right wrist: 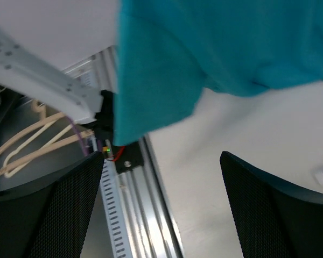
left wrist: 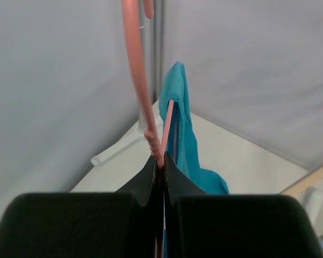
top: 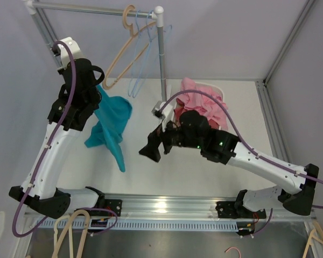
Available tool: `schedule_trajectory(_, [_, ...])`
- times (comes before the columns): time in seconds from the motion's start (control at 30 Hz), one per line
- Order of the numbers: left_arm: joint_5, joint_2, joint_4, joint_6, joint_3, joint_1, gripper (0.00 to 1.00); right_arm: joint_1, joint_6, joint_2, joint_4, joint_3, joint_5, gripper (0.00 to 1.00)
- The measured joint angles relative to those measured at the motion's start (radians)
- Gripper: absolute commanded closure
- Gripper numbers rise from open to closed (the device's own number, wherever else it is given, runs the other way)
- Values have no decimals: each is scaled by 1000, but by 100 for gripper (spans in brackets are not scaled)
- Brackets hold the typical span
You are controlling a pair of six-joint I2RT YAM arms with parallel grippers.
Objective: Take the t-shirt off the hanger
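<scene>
A teal t-shirt (top: pixel 112 124) hangs on a pink hanger (left wrist: pixel 141 102) held up over the left of the table. My left gripper (top: pixel 75 71) is shut on the hanger's neck, just below its hook, as the left wrist view (left wrist: pixel 161 164) shows; the t-shirt (left wrist: pixel 184 134) drapes beyond it. My right gripper (top: pixel 151 150) is open and empty, to the right of the shirt's lower end. In the right wrist view (right wrist: pixel 161 177) the t-shirt (right wrist: pixel 204 54) hangs above and beyond the open fingers, apart from them.
A metal rack (top: pixel 159 51) at the back carries a tan hanger (top: pixel 124 51) and a blue hanger (top: pixel 145 54). Pink garments (top: pixel 202 102) lie in a white bin behind the right arm. More tan hangers (top: pixel 70 234) lie below the table's front rail (top: pixel 167 207).
</scene>
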Motion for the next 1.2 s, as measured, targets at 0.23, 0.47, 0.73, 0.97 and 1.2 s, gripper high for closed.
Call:
schedule_trajectory(0.23, [-100,-2,-62,-26,-15,-6,99,172,-54,65,196,-6,23,7])
schedule_trajectory(0.47, [-105,-3,-116,-43,-14,-15,99,191,-93,182,327,18,66,11])
schedule_trajectory(0.73, [-67,-23,-171,-72,-13,-24,99,205,-124,338,388,89,136,69])
schedule_trajectory(0.97, [-64,-31,-156,-61,-13,-24,99,216,-125,373,375,128,200,100])
schedule_trajectory(1.2, [-64,72,-140,-63,40,-25,99,291,-103,246,352,13,264,100])
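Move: The t-shirt hangs from the pink hanger in the left fingers; its near lower edge lies about 14 cm to the right hand's left, some 1 cm back and 3 cm below it. From the left hand that edge is roughly 18 cm back, 12 cm right and 16 cm down. From the right hand, the laundry basket is 26 cm ahead, 22 cm right and 28 cm below; the wooden hanger is 23 cm ahead, 7 cm left and 14 cm above. Leftward goes the open right hand, about 13 cm to the t-shirt's hanging edge, first swinging back some 5 cm, then forward again while sinking, rolling slightly. There its fingers shut and pinch the cloth, then draw back and a little right. The left hand keeps its grip on the pink hanger, sinking some 3 cm, easing back, then forward at the end. ##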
